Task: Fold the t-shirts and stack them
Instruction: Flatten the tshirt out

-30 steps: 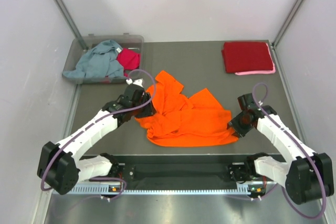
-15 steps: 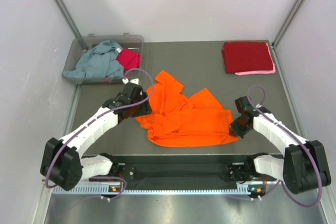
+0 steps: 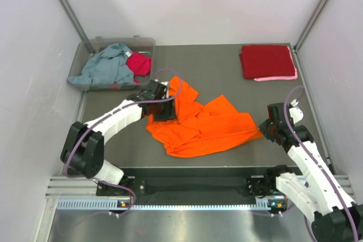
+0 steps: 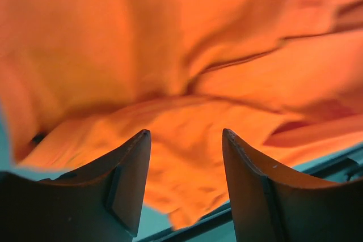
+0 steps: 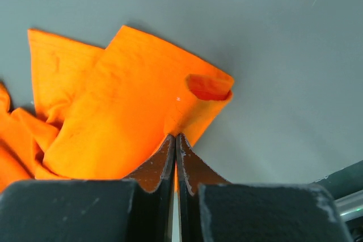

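The bright orange t-shirt [image 3: 198,127] lies crumpled in the middle of the table. My left gripper [image 3: 170,109] hovers over its upper left part, jaws open; in the left wrist view orange cloth [image 4: 187,55] fills the frame beyond the open gripper [image 4: 186,133], and nothing is between the fingers. My right gripper [image 3: 262,132] is shut on the shirt's right corner, and the right wrist view shows the fingertips [image 5: 175,135] pinching an orange fold [image 5: 113,117]. A dark red folded t-shirt [image 3: 266,60] rests on a pink one [image 3: 278,78] at the back right.
A clear plastic bin [image 3: 91,43] at the back left holds a grey-blue t-shirt [image 3: 105,66] and a magenta one [image 3: 139,62]. Grey walls close in both sides. A metal rail [image 3: 187,202] runs along the near edge.
My right gripper closed on the orange shirt's right corner and drew it to the right. My left arm swung right over the shirt, jaws opening wider.
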`<control>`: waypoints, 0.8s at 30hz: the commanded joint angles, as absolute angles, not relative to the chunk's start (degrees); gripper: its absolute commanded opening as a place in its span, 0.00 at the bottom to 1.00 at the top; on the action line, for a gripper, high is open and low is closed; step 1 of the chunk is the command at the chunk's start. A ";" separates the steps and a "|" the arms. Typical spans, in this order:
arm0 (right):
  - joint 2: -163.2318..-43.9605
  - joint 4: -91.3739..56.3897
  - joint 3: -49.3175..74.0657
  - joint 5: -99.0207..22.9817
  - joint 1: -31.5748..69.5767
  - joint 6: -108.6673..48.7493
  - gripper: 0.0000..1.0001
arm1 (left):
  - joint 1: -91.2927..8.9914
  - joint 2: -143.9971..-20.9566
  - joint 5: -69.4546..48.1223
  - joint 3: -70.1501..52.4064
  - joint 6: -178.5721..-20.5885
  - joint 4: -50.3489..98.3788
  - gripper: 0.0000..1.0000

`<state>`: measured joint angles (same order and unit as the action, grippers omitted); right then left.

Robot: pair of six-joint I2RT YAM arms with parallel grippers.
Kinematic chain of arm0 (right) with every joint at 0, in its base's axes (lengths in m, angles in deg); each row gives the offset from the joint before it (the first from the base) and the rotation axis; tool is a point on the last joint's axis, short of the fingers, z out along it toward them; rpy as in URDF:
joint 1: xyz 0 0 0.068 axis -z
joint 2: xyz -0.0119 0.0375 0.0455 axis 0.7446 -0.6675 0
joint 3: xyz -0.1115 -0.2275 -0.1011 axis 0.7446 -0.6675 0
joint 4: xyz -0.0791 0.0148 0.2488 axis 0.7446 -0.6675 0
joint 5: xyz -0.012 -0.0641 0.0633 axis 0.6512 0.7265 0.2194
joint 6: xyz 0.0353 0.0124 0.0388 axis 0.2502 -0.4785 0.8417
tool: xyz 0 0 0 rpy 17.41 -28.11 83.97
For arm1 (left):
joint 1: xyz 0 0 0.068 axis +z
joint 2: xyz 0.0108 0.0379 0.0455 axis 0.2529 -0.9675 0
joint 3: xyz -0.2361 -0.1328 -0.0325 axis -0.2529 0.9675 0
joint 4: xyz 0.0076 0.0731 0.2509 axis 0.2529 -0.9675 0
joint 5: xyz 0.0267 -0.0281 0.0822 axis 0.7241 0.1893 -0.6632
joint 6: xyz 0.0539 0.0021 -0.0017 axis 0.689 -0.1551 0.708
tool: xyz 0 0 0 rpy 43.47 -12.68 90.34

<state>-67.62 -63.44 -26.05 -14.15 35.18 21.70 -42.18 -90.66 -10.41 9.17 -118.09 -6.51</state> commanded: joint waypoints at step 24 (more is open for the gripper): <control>-63.65 -57.86 -31.97 -22.38 35.65 14.64 0.00 | -54.90 -113.76 -14.00 -11.23 -114.37 -2.70 0.55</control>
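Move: The t-shirt's rumpled middle, which the open left hand goes for, lies about 12 cm to its right, 1 cm ahead and some 7 cm below; the shirt's far left flap is roughly 10 cm ahead of that hand and 6 cm to its right. From the right hand, already shut on the shirt's lifted right corner, the rumpled middle is about 25 cm left, 7 cm ahead and 9 cm lower, and the far right flap some 16 cm left and 11 cm ahead. The shirt's right corner stays pinched while the right hand eases it down about 3 cm and back some 2 cm, drifting slightly left, then nearly holds still. Towards the rumpled middle the left hand sweeps some 11 cm right over the cloth, rising briefly before sinking to about 2.5 cm below its starting height, wrist turning about 15 degrees clockwise, fingers staying half open. ##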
